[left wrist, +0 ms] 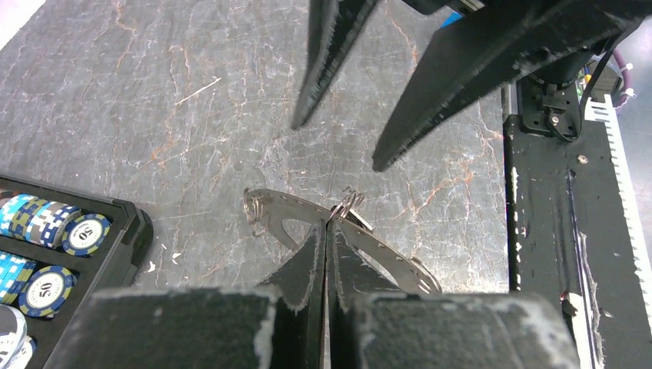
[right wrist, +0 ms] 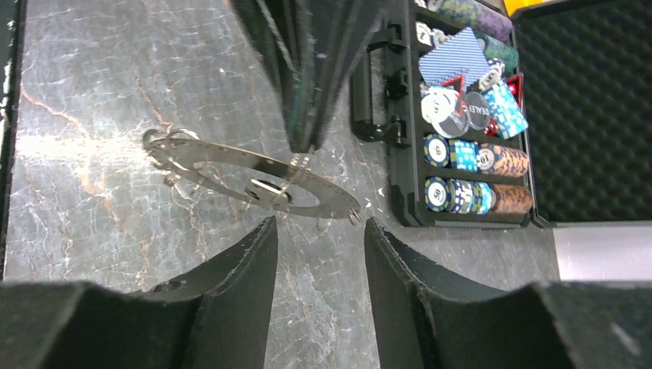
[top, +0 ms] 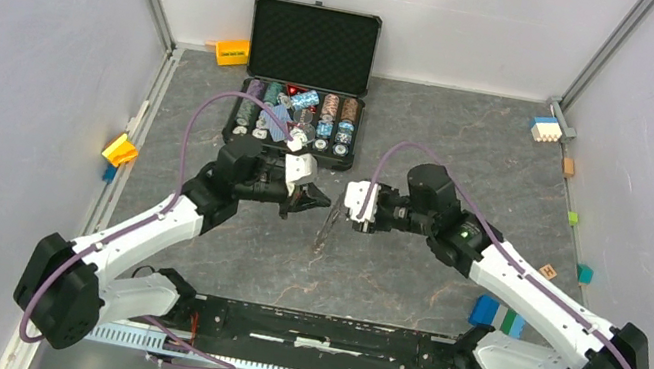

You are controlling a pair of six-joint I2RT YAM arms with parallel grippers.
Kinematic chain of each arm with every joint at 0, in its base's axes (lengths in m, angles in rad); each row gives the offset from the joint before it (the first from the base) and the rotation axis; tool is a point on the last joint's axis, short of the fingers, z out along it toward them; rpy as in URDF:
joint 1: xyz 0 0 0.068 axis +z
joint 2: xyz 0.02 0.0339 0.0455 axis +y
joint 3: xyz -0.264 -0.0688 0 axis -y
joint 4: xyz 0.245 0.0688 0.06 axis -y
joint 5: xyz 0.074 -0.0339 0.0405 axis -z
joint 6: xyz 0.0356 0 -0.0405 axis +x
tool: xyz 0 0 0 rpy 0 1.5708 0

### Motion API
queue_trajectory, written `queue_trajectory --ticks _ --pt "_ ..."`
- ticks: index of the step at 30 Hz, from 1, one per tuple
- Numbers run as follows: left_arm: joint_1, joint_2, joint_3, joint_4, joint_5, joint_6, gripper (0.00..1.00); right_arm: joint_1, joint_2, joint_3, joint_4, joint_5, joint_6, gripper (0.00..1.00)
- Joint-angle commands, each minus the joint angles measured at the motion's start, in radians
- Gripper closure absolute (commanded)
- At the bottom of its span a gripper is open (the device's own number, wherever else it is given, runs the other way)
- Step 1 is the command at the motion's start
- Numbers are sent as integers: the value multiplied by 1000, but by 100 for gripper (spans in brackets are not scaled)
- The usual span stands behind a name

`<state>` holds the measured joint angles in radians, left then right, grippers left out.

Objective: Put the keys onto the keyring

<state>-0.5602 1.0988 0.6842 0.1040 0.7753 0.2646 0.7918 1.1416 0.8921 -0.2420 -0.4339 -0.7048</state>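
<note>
The keyring (left wrist: 392,257), a flat grey metal ring, hangs edge-on above the table with my left gripper (left wrist: 327,229) shut on its rim. Thin wire loops (left wrist: 347,203) sit on it next to the left fingertips and at its far end (left wrist: 254,206). In the right wrist view the keyring (right wrist: 207,157) lies across the middle, and a small round-headed key (right wrist: 265,189) appears to rest against it. My right gripper (right wrist: 319,224) stands open just short of the ring, nothing between its fingers. From above, the left gripper (top: 307,203) and right gripper (top: 352,201) face each other over the keyring (top: 325,228).
An open black case (top: 313,40) with rows of poker chips (top: 333,130) stands behind the grippers. Its handle (right wrist: 367,100) faces them. Small coloured blocks lie along the table's edges, such as a yellow one (top: 231,52) and a blue one (top: 487,310).
</note>
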Motion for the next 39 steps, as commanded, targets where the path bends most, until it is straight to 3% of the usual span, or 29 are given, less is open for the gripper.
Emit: queue_trajectory --ticks 1,14,39 --pt "5 -16 -18 149 3 -75 98 -51 -18 -7 82 -44 103 48" --pt "-3 -17 -49 231 -30 -169 98 -146 19 -61 230 -362 302 52" --pt "-5 -23 -78 272 -25 -169 98 -149 92 -26 287 -371 383 72"
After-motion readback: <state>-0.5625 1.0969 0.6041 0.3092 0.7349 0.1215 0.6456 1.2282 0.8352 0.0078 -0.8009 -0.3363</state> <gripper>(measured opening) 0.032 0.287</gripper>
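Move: The left hand already pinches the small wire loop at its fingertips. From the right hand that loop lies about 3 cm to the left and 1 cm back, at much the same height. The large perforated ring hangs from it, its middle roughly 5 cm below the loop and 1 cm back of it. The poker case lies farther out, some 22 cm ahead, 14 cm left and 16 cm below the right hand. The left hand keeps its pinch on the wire loop, almost still. The half-open right fingers come in around the loop, contact not clear: first about 1.5 cm forward and slightly away, then 2 cm back and 2 cm left towards the left fingertips. The right wrist turns some 25 degrees, its left-pointing fingers rising towards level and its top rolling forward, while the fingers narrow to under a third open. ##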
